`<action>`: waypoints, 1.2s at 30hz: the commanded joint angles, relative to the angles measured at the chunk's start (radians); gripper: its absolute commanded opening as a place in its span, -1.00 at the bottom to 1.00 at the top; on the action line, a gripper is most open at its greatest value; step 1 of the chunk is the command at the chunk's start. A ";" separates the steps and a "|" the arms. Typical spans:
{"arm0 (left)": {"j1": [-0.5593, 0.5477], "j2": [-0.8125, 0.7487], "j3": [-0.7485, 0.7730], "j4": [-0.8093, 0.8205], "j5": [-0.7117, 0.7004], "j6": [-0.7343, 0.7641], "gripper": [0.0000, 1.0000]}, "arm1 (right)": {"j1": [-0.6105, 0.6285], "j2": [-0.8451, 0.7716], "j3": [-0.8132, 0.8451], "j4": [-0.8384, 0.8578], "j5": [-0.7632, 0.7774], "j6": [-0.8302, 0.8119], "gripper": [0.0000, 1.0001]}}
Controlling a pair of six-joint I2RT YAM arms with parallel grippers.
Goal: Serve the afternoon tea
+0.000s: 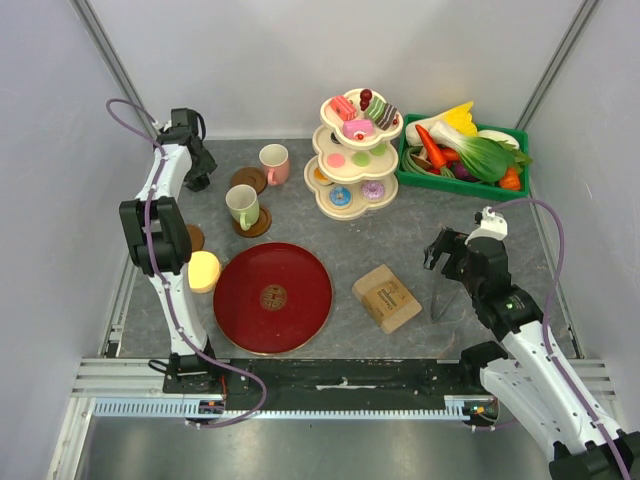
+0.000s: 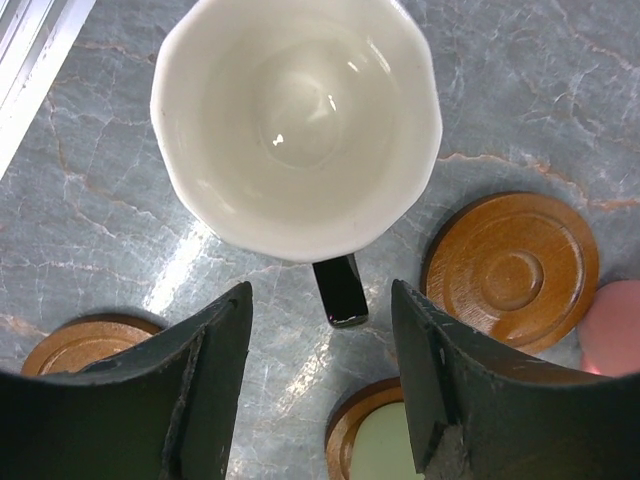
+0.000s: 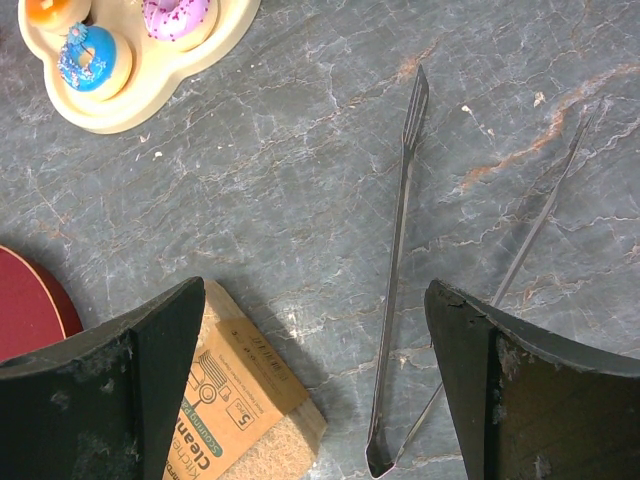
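A black mug (image 2: 296, 120) with a white inside stands upright at the table's far left. Its black handle (image 2: 340, 290) points toward my left gripper (image 2: 322, 305), whose jaws stand apart on either side of the handle without touching it. In the top view that gripper (image 1: 199, 177) covers the mug. The pink mug (image 1: 274, 163) and the pale-green mug (image 1: 242, 206) on its coaster (image 1: 257, 223) stand close by, beside a bare coaster (image 2: 512, 268). Toy pastries fill the tiered stand (image 1: 352, 155). My right gripper (image 3: 315, 300) hangs open above the metal tongs (image 3: 395, 300).
A red plate (image 1: 272, 297) lies at the front centre, a yellow round piece (image 1: 204, 271) at its left. A tan block (image 1: 386, 297) sits right of the plate. The green crate (image 1: 462, 182) of toy vegetables stands at the back right. Another coaster (image 2: 80, 342) lies by my left finger.
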 commanded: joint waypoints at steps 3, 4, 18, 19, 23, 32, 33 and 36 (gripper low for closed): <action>0.008 0.005 0.036 -0.067 -0.007 0.010 0.22 | -0.001 -0.012 0.023 0.024 0.011 -0.013 0.96; 0.008 0.006 0.037 -0.075 -0.008 -0.002 0.18 | -0.002 -0.014 0.024 0.026 0.011 -0.015 0.96; 0.007 0.032 0.085 -0.061 -0.064 -0.024 -0.22 | -0.001 -0.054 0.053 -0.002 0.028 -0.030 0.96; 0.005 0.040 0.094 -0.060 -0.062 -0.012 -0.25 | -0.001 -0.055 0.055 -0.002 0.033 -0.032 0.96; 0.008 0.046 0.105 -0.063 -0.064 -0.005 -0.29 | -0.001 -0.057 0.064 -0.011 0.047 -0.036 0.96; 0.007 0.012 0.039 0.005 -0.018 0.044 -0.39 | -0.001 -0.055 0.076 -0.023 0.067 -0.036 0.96; 0.007 0.014 0.043 0.008 -0.013 0.048 -0.41 | -0.001 -0.057 0.079 -0.028 0.065 -0.038 0.96; 0.007 0.020 0.049 0.008 -0.016 0.039 -0.63 | -0.001 -0.071 0.086 -0.034 0.083 -0.040 0.96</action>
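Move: The black mug's middle lies about 5 cm ahead of the left hand, 3 cm to its left and 2 cm lower, its handle turned back between the open fingers. An empty coaster is 4 cm ahead and 10 cm right of the hand; the green mug is 4 cm back and 8 cm right, another coaster 9 cm back and 3 cm left. From the right hand, the black mug lies some 28 cm ahead and 60 cm left. Astride the black mug's handle, the left hand first draws back about 1.5 cm with its fingers tipping slightly steeper, then comes forward again almost to where it began and sinks about 1 cm, narrowing its fingers nearly all the way until both pads pinch the upright handle from its two sides. Meanwhile the right hand, still empty and wide open, lifts about 2 cm above the tongs with its fingers tilting up a touch. ##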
